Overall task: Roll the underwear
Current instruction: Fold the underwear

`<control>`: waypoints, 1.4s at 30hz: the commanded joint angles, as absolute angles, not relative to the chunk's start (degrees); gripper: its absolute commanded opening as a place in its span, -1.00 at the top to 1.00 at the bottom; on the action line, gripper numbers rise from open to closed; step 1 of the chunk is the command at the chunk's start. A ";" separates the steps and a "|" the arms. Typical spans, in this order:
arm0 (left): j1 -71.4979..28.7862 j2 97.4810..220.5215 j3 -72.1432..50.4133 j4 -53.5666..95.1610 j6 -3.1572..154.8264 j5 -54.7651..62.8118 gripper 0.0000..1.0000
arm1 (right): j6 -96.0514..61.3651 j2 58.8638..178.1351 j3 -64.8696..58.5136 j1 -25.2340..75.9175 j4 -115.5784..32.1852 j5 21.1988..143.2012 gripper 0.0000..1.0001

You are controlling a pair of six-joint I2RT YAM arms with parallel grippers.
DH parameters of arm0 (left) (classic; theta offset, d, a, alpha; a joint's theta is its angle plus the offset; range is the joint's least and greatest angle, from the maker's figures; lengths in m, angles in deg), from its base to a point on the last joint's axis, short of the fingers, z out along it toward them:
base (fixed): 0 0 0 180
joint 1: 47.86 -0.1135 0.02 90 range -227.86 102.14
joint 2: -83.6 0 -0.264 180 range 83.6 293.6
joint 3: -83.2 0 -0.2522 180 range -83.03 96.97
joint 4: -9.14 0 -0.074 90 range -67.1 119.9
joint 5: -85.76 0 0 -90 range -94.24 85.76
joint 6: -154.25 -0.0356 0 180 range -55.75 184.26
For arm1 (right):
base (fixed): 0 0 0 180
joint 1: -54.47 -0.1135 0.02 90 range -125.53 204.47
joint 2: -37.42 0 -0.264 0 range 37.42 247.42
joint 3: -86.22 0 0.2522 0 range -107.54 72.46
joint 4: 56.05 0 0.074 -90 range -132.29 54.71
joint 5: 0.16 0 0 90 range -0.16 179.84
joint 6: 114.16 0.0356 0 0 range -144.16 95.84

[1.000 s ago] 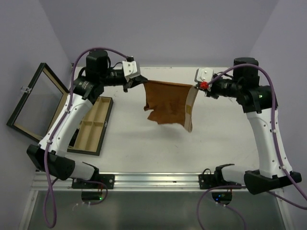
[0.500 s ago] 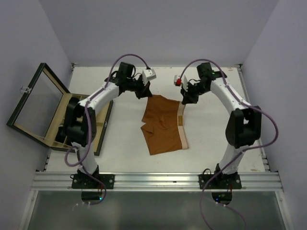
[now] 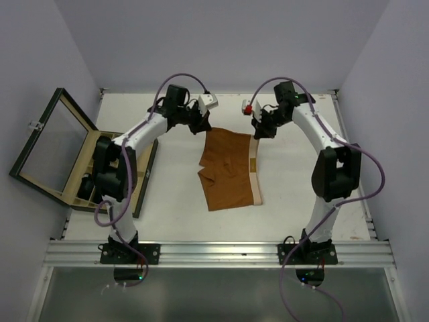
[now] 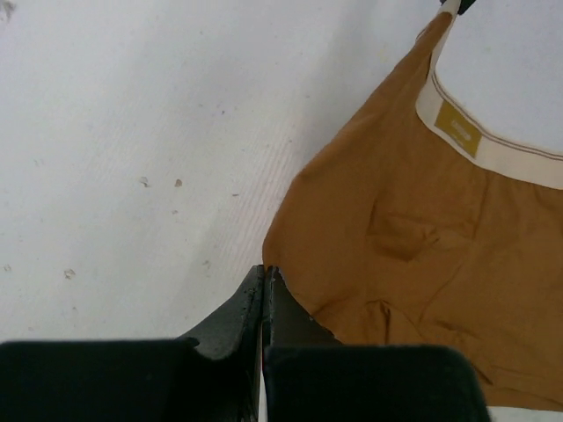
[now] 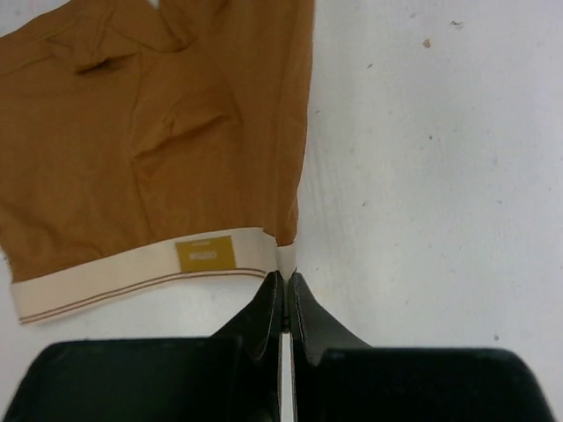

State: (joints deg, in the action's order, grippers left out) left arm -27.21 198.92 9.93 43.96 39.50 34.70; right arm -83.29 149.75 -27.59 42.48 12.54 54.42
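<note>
The orange-brown underwear (image 3: pixel 229 168) lies with its near part on the white table (image 3: pixel 174 181) and its far edge held up in the air, its cream waistband (image 3: pixel 255 173) along the right side. My left gripper (image 3: pixel 202 127) is at the far left corner and is shut on the edge of the cloth (image 4: pixel 422 264) at its tips (image 4: pixel 265 269). At the far right corner my right gripper (image 3: pixel 259 131) is shut, pinching the waistband corner (image 5: pixel 287 259) between its tips (image 5: pixel 287 276). The tan label (image 5: pixel 205 254) on the waistband shows in the right wrist view.
A compartmented wooden box (image 3: pixel 127 181) stands at the left of the table, with its glass lid (image 3: pixel 50 144) swung open to the left. Dark items (image 3: pixel 88 188) sit in its compartments. Purple walls close in the table on three sides.
A second ago both grippers held the underwear hanging in the air. Both arms have since reached to the far side and laid its near part on the table, with the far edge still held up, then drawn it a little further back.
</note>
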 commanded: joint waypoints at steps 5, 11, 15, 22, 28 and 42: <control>-26.59 178.62 -6.28 47.69 36.49 44.79 1.00 | -94.11 131.65 -12.91 39.97 18.53 54.94 1.00; -21.60 170.96 -20.35 50.32 33.23 46.22 1.00 | -98.25 124.52 1.08 35.93 15.02 58.29 1.00; -16.93 170.43 -25.64 49.10 33.66 43.84 1.00 | -96.49 124.52 5.30 33.47 13.87 58.46 1.00; -15.16 174.38 -27.40 48.13 34.99 42.34 1.00 | -96.49 125.05 10.40 31.09 12.81 59.25 1.00; -14.63 176.67 -27.66 46.90 36.22 43.48 1.00 | -96.23 124.87 13.57 29.07 12.03 60.22 1.00; -11.56 180.18 -29.94 46.11 37.01 44.28 1.00 | -95.96 129.17 15.86 28.10 9.48 62.07 1.00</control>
State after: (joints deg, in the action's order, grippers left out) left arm -12.55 179.43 -28.93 47.85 36.22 42.66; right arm -95.29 127.98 15.53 28.43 10.55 60.87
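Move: Both shut grippers still hold the far corners of the underwear. Its near left corner lies about 29 cm straight back from the left gripper and 10 cm below. From the right gripper, the near right corner is some 24 cm back, 2 cm right and 10 cm below, with the waistband label about 10 cm back, 1 cm left and 7 cm below. The box's middle stands roughly 33 cm left and 16 cm back of the left gripper, 10 cm below it. Keep both grippers shut on the underwear's far edge and sweep them back towards the bases over the cloth, left about 25 cm, right about 21. Arch up a few centimetres first, then come down, finishing slowly 8 to 9 cm lower near the near edge. Turn the wrists some 20 degrees, left clockwise and right counter-clockwise, tipping the left fingers down. ##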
